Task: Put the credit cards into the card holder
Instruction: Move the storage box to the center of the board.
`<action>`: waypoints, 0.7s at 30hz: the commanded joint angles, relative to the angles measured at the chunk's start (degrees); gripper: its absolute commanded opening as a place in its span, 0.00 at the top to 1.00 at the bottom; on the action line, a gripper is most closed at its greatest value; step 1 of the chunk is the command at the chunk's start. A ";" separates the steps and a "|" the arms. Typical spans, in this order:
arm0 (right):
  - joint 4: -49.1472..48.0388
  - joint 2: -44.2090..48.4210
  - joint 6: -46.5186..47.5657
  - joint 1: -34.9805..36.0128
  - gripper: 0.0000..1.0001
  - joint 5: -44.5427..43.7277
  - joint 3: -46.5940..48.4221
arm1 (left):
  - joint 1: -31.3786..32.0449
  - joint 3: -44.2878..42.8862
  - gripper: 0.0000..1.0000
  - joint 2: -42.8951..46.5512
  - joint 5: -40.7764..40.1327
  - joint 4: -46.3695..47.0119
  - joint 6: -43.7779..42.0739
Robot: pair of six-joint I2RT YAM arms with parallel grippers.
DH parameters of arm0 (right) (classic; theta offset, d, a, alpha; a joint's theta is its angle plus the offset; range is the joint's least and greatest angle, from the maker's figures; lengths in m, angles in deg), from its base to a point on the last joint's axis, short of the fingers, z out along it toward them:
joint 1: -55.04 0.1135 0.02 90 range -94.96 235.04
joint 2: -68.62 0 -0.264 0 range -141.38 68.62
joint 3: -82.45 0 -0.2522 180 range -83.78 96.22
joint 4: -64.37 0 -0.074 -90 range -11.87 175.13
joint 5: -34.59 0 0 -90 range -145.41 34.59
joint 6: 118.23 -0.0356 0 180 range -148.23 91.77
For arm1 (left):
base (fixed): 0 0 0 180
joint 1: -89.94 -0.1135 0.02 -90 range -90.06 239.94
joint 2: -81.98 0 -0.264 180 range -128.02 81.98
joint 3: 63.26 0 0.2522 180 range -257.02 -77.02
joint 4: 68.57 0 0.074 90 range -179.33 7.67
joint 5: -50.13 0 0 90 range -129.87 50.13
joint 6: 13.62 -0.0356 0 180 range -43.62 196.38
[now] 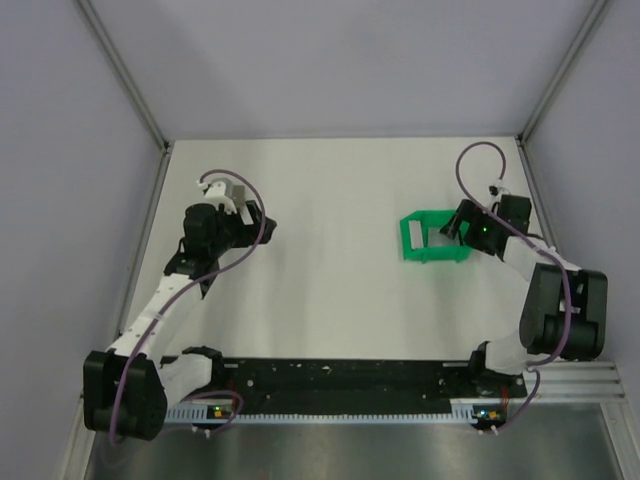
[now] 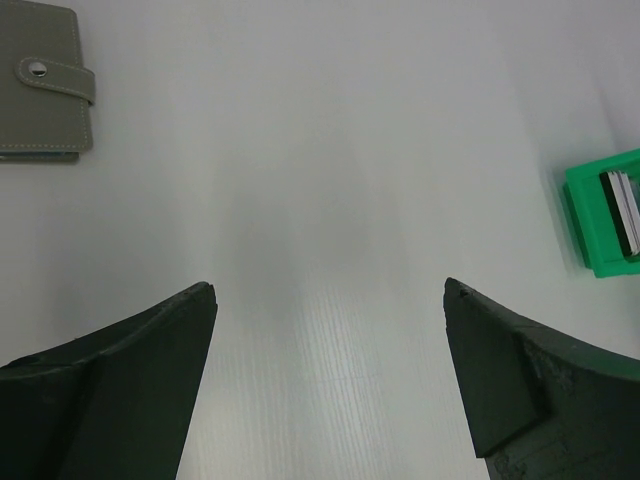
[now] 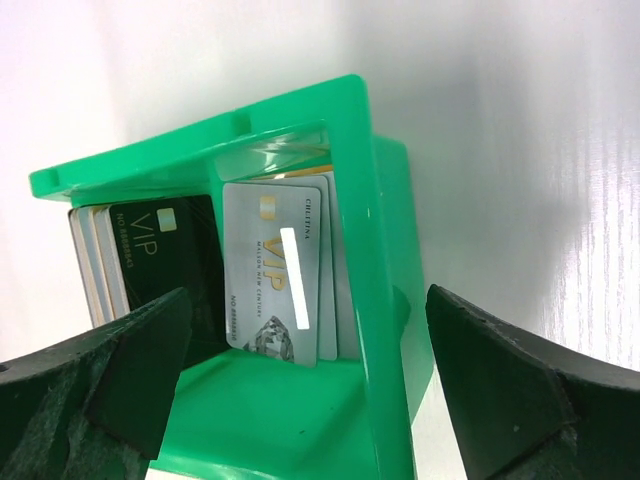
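Several credit cards stand upright in a bright green tray (image 3: 352, 170): a silver VIP card (image 3: 275, 270) in front of others, and a black VIP card (image 3: 165, 260) to its left. My right gripper (image 3: 308, 295) is open just in front of them, its fingers astride the tray's right wall and the silver cards, touching nothing. The card holder (image 2: 45, 85), a grey wallet shut with a snap tab, lies flat at the far left of the left wrist view. My left gripper (image 2: 328, 288) hangs open over bare table, apart from the holder.
The green tray (image 1: 435, 240) sits right of centre on the white table, with the right gripper (image 1: 455, 225) at its right end and the left gripper (image 1: 250, 215) far to the left. Grey walls enclose three sides. The cards (image 2: 625, 210) also show at the left wrist view's right edge.
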 commanded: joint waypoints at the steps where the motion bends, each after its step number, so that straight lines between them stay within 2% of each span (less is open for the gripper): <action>1: -1.02 6.93 -1.68 0.13 0.01 -2.78 0.39 | 0.01 -3.32 0.02 -1.14 -5.08 -0.61 -1.44; 6: 6.27 18.87 -0.01 0.13 0.01 -15.88 2.50 | 0.01 -9.82 0.02 -5.96 -18.70 -4.31 -2.32; 9: 8.66 25.03 0.08 0.13 0.01 -16.87 2.50 | -0.86 -16.40 0.02 -13.07 -25.82 -5.19 -3.99; 12: 10.16 29.60 -2.11 0.13 0.01 -12.93 1.98 | -4.02 -27.46 0.02 -24.22 -23.65 -8.79 -5.13; 14: 10.60 31.63 -4.30 0.13 0.01 -6.97 1.27 | -6.22 -40.01 0.02 -33.45 -23.38 -15.70 -4.61; 16: 11.12 33.48 -7.81 0.13 0.01 -2.48 -0.13 | -7.45 -48.82 0.02 -42.50 -23.56 -20.82 -4.60; 18: 10.87 35.58 -10.89 0.13 0.01 2.10 -2.84 | -7.81 -55.07 0.02 -48.67 -24.25 -23.90 -5.31; 21: 7.87 37.61 -12.14 0.13 0.01 6.42 -5.06 | -9.81 -60.00 0.03 -55.18 -23.65 -25.66 -4.88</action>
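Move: The green storage box has its middle about 7 cm left of the right hand, 2 cm ahead and 3 cm lower; the spread fingers straddle its right wall. Inside, the flat VIP cards lie some 5 cm left and 2 cm ahead of that hand, the card stack 12 cm left and 2 cm ahead. From the left hand the grey card holder lies roughly 18 cm ahead, 14 cm left and 15 cm below; the box is 40 cm right, 4 cm ahead, 14 cm below. The right hand's open fingers come free of the storage box's right wall, rising about 15 cm while easing back some 5 cm and tipping up about 20 degrees. Meanwhile the left hand, still wide open, speeds forward about 21 cm and 11 cm left at nearly constant height towards the card holder, turning some 25 degrees counter-clockwise, without touching it. ##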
